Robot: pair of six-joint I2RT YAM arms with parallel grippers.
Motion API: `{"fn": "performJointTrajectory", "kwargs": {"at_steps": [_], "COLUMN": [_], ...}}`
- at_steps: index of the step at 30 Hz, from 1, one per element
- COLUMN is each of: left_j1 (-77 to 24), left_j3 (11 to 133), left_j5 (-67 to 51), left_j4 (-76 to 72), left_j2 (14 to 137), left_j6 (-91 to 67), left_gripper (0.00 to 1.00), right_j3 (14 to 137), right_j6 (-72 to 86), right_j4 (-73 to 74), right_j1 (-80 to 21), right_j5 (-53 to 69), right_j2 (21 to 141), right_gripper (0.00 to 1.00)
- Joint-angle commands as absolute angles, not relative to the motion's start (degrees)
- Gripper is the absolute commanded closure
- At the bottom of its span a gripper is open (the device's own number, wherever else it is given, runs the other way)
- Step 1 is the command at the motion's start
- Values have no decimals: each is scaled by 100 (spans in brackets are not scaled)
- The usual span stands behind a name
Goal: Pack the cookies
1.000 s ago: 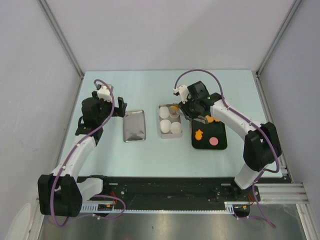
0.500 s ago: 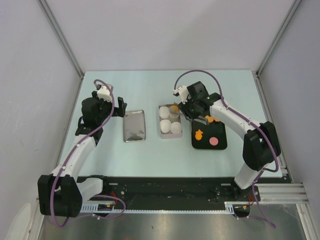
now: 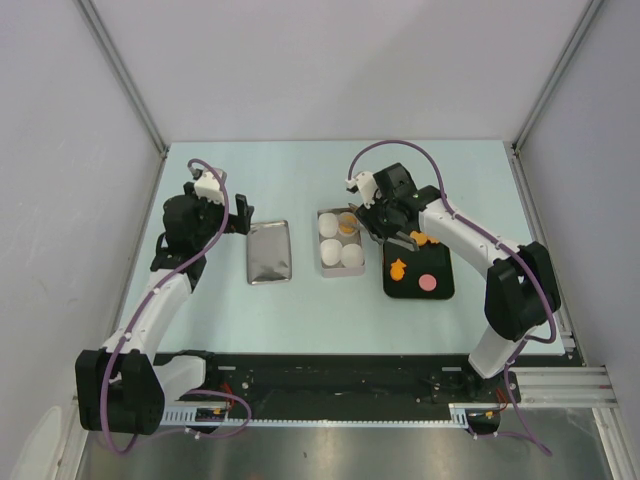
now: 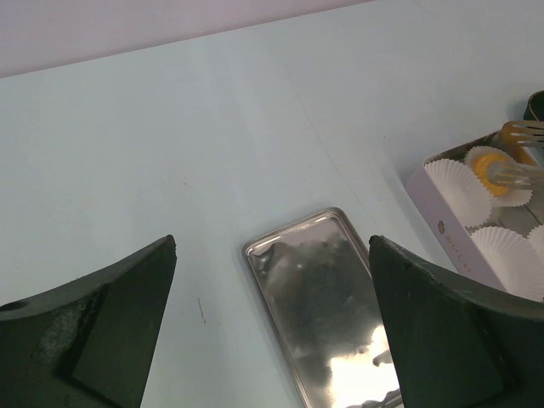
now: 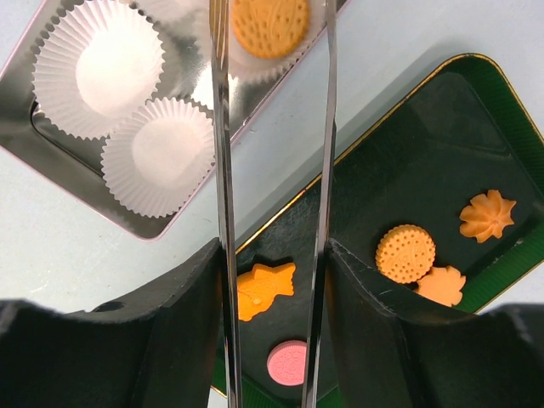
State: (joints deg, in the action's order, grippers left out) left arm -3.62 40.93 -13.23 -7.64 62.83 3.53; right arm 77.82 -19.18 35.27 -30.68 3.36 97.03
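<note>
One round orange cookie (image 5: 270, 25) lies in a white paper cup in the far right corner of the silver tin (image 3: 339, 270). My right gripper (image 5: 272, 81) hovers over it, open; its two long metal blades stand on either side of the cookie with a gap. On the black tray (image 5: 399, 170) lie more cookies: an orange fish shape (image 5: 265, 289), a pink round one (image 5: 287, 363), a round orange one (image 5: 405, 253) and two orange flowers (image 5: 488, 215). My left gripper (image 4: 272, 323) is wide open and empty above the tin's lid (image 4: 327, 293).
The tin holds three more paper cups (image 5: 98, 81), all empty. The shiny lid (image 3: 269, 251) lies flat to the left of the tin. The black tray (image 3: 440, 262) sits right of the tin. Grey walls surround the pale table.
My right gripper's blades have spread apart, and the round orange cookie now rests free in its paper cup. The left arm has not moved.
</note>
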Motion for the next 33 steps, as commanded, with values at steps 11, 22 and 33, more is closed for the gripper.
{"fn": "performJointTrajectory", "kwargs": {"at_steps": [11,22,33], "left_j1": [-387,-378,-387], "left_j3": [4025,4034,4043], "left_j5": [-1345,-1345,-1362], "left_j4": [-993,-1002,-958], "left_j2": [6135,6179,6126], "left_j6": [466,466,483], "left_gripper": [0,1,0], "right_j3": [8033,8033,8033], "right_j6": [-1951,-1925,-1854], "right_j4": [3349,3349,3981], "right_j1": [-3094,-3068,-2304], "right_j5": [325,431,369], "right_j2": [9457,8746,8253], "right_gripper": [48,51,50]}}
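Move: The right hand holds the tongs with their tips down at the placed cookie in the box's far right paper cup, some 5 cm ahead, 6 cm left and 8 cm below. The box's middle is about 1 cm ahead and 8 cm left. In the dark tray, the remaining round cookie is roughly 1 cm ahead and 9 cm right, the fish cookie some 5 cm back and 6 cm right. From the idle left hand, the placed cookie is around 4 cm ahead, 22 cm right and 17 cm below. The open tong tips come out of the paper cup, clear of the placed cookie, as the right hand lifts almost straight up by about 7 cm, its fingers tilting up some 10 degrees. Near the top it starts to swing right, about 2 cm, away from the box. The fingers keep their half-open hold on the tongs. ##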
